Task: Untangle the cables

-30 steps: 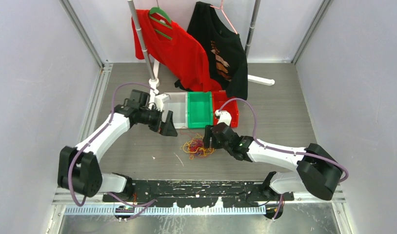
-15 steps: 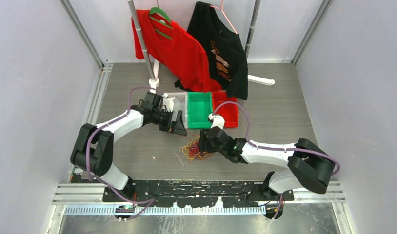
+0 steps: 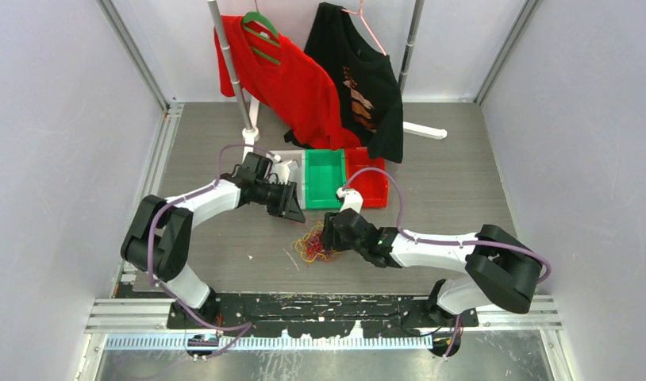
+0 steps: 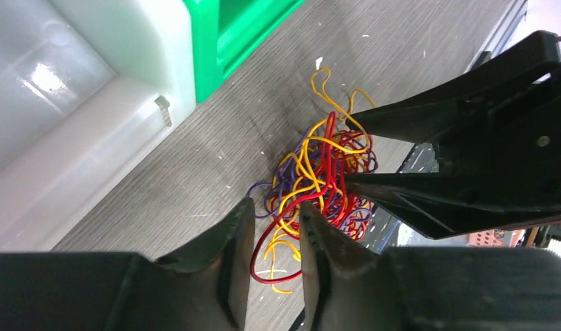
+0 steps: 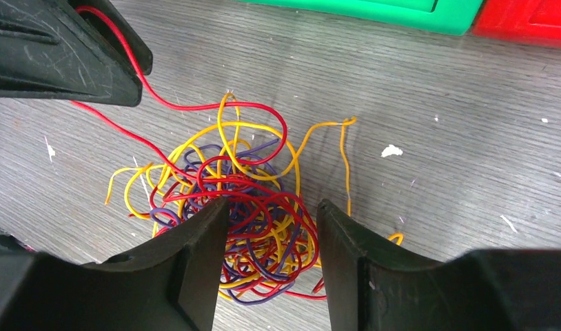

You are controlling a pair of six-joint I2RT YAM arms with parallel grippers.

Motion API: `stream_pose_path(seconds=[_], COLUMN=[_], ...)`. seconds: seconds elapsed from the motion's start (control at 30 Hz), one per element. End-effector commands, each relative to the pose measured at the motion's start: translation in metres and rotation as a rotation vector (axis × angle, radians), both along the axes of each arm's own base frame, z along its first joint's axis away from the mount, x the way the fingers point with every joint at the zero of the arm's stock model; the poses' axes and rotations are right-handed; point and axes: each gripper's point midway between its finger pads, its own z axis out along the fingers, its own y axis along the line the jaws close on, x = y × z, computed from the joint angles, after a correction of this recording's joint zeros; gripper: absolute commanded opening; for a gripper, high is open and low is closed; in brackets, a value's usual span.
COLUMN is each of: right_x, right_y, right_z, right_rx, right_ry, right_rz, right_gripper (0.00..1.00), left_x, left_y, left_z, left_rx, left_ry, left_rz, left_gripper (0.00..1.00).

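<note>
The cables [image 3: 310,242] lie in one tangled heap of red, yellow and purple strands on the grey table, just in front of the bins. My left gripper [image 3: 294,210] reaches in from the far left. In the left wrist view its jaws [image 4: 276,207] are narrowed but still apart, with a red and a yellow loop of the cables [image 4: 326,172] lying loose in the gap. My right gripper [image 5: 272,205] is open and straddles the right side of the cables [image 5: 250,200]. A red strand runs up to the left gripper's fingers [image 5: 71,62]. The right gripper [image 4: 350,148] faces the left one across the heap.
A white bin [image 3: 282,171], a green bin [image 3: 324,176] and a red bin [image 3: 374,186] stand in a row just behind the heap. Behind them a rack pole [image 3: 232,71] carries a red shirt [image 3: 292,79] and a black shirt [image 3: 367,79]. A stray pale strand [image 3: 290,258] lies nearer.
My left arm has swung right and toward the heap, and its jaws have narrowed from wide open around two loops. My right gripper has slid left onto the heap and narrowed slightly.
</note>
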Motion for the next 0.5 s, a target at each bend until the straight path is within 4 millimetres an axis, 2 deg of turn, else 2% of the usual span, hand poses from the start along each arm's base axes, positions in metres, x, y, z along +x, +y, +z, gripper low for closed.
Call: stream_pose_path(seconds=[0.0, 0.1, 0.2, 0.33, 0.47], right_x=[0.003, 0.002, 0.010, 0.020, 0.031], right_y=[0.004, 0.001, -0.005, -0.008, 0.001], right_z=[0.016, 0.024, 0.042, 0.075, 0.103], right_rx=[0.063, 0.068, 0.069, 0.083, 0.103], right_ry=[-0.032, -0.043, -0.095, -0.179, -0.250], right_rz=[-0.026, -0.025, -0.057, -0.075, -0.067], right_gripper=[0.55, 0.55, 0.59, 0.73, 0.81], left_x=[0.004, -0.003, -0.009, -0.018, -0.027], left_y=[-0.014, -0.009, 0.000, 0.011, 0.012], left_z=[0.034, 0.047, 0.063, 0.087, 0.104], left_rx=[-0.094, -0.085, -0.050, -0.009, -0.007], left_ry=[-0.055, -0.091, -0.152, -0.190, -0.205], left_rz=[-0.063, -0.085, -0.103, -0.111, -0.125], left_gripper=[0.26, 0.15, 0.09, 0.04, 0.02])
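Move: A loop of the tangle's red cable already sits between my left fingers, right at the pads; the middle of the cable pile lies about 5 cm back, 4 cm to the right and 4 cm below. The white bin is some 10 cm ahead and 4 cm left of that hand, the green bin 10 cm ahead and 6 cm right. My right hand straddles the pile, whose middle is about 2 cm left, 2 cm back and 2 cm below it; the green bin is 13 cm straight ahead. I close my left fingers from about a third open to nearly shut, pinching the red loop, and then lift it away from the pile, about 8 cm up and a touch back, turning the wrist some 10 degrees. Just after, my right hand, holding nothing, spreads its fingers wider and rises about 5 cm clear of the pile. ##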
